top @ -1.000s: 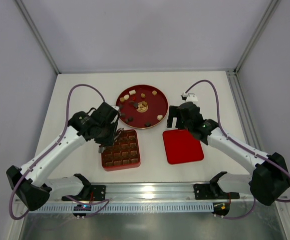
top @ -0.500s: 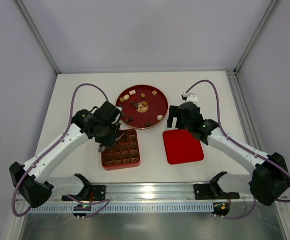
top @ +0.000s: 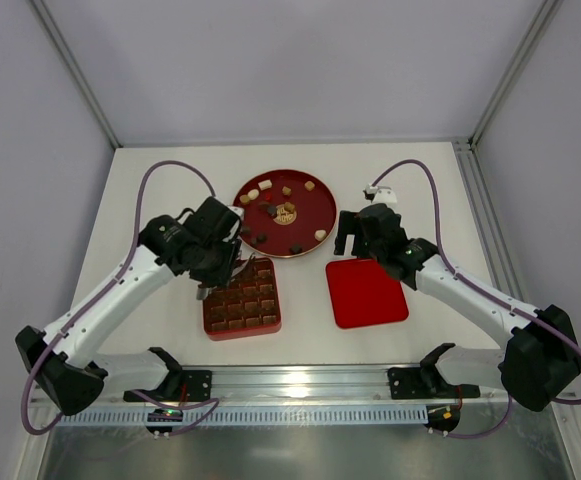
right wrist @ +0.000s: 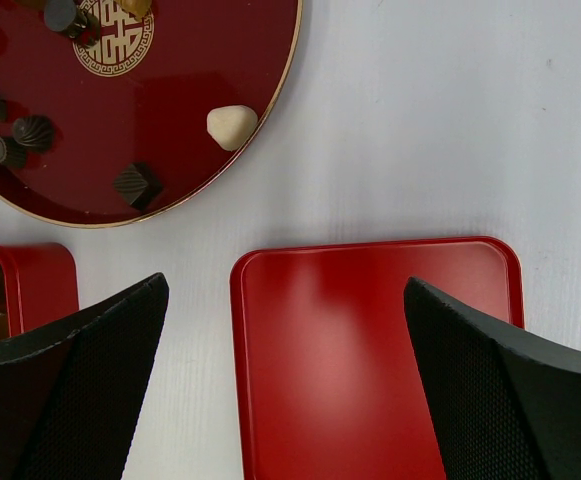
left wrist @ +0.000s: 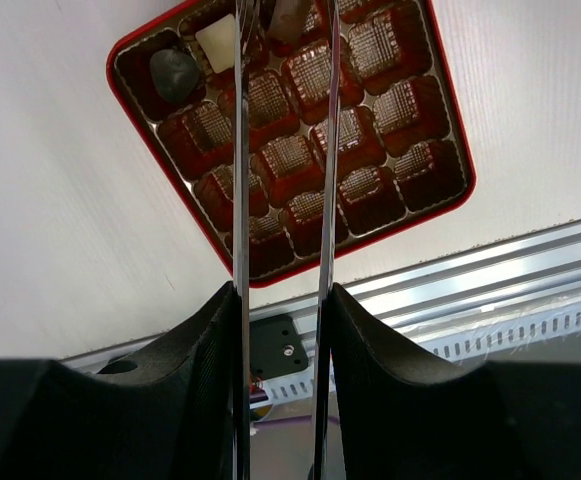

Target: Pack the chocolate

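The red grid tray (top: 242, 300) lies in front of my left arm. My left gripper (top: 215, 275) hangs over its far left part, its fingers (left wrist: 200, 340) shut on metal tweezers (left wrist: 240, 200) whose blades stand apart. In the tray (left wrist: 120, 70) sit a dark chocolate (left wrist: 174, 72), a white one (left wrist: 216, 42) and a greyish one (left wrist: 288, 15) that lies between the blade tips, touching neither. Several more chocolates (top: 268, 210) lie on the round red plate (top: 305, 205). My right gripper (top: 355, 240) is open and empty above the flat red lid (top: 366, 293).
In the right wrist view the right gripper (right wrist: 285, 283) frames the lid (right wrist: 370, 350). The plate's gold rim (right wrist: 270, 110) curves by at the upper left, a cream piece (right wrist: 232, 126) just inside it. The metal rail (top: 300, 385) runs along the near edge.
My left arm has shifted a little away from the rail, its wrist still over the tray's far left corner. The right arm has not moved.
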Controlling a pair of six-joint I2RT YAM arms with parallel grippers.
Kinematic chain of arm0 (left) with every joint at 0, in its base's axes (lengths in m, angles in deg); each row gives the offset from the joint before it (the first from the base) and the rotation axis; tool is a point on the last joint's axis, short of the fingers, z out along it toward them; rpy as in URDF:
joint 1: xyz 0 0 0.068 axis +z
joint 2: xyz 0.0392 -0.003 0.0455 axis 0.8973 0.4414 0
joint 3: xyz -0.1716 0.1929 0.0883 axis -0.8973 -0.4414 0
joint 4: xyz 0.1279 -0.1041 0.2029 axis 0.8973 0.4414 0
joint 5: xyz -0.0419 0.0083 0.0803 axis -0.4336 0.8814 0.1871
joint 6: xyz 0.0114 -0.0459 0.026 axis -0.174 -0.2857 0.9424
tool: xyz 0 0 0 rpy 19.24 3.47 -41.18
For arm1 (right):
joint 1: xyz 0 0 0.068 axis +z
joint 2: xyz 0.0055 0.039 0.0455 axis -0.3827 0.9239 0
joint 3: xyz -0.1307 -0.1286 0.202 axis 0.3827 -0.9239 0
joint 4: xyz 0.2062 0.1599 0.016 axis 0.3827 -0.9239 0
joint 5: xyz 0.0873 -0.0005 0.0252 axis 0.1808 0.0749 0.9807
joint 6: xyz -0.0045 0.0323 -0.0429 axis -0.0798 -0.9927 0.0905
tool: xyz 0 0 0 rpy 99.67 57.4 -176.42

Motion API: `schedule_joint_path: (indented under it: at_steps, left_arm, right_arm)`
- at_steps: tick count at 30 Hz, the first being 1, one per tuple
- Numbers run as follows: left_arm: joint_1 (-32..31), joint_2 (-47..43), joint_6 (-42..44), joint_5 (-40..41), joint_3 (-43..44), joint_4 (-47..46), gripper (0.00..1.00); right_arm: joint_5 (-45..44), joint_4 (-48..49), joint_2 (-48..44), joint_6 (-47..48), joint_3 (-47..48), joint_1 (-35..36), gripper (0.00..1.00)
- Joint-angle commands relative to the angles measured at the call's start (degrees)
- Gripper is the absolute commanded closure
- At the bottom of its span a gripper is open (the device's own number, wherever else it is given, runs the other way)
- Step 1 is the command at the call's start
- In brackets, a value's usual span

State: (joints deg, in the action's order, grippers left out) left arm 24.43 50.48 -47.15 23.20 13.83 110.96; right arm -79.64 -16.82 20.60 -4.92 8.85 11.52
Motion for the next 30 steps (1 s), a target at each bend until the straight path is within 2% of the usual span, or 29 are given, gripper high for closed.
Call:
schedule_joint_path:
  at_steps: [1,10,19,30]
  left_arm:
    - [-0.18,-0.23,0.00,0.84,3.82,0.26,0.60]
    - [0.09,3.89,-0.62,3.38,11.73,-0.53,0.60]
    - [3.25,15.84,1.40,3.91,18.50,-4.39,0.60]
    - [6.50,26.92,3.69,0.23,22.02,-7.74,0.60]
  right_arm:
    - [-0.74,2.24,-0.38,-0.22,0.75,0.26,0.00]
    - [-0.04,1.63,0.05,0.75,2.07,0.34,0.00]
    - [1.46,0.58,0.84,2.24,3.83,0.08,0.00]
    - [2.07,-0.39,1.46,4.26,5.06,-0.36,0.00]
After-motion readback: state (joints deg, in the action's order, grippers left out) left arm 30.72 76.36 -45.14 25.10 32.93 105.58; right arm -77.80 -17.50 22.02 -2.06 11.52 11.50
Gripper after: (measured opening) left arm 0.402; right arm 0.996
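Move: Ahead and to the right of the left hand, which holds the tweezers, the ridged dark chocolate at the plate's near left lies about 15 cm out, 6 cm right and 16 cm down. The round dark chocolate stands 2 cm left of it and 1 cm nearer; the square dark one is 4 cm left of it and 2 cm farther. The packed chocolate in the box lies only 5 cm ahead and 3 cm right of the hand. From the right hand the ridged chocolate is some 21 cm left, 5 cm ahead. Lifting the empty tweezers off the box's far row, the left hand climbs about 4 cm as it starts forward, then arcs over the box's far wall and down towards the dark chocolates on the plate's near-left part. It travels some 12 cm forward and 4 cm right, sinking over 5 cm from the peak; the tweezers stay gripped and the hand hardly turns. ##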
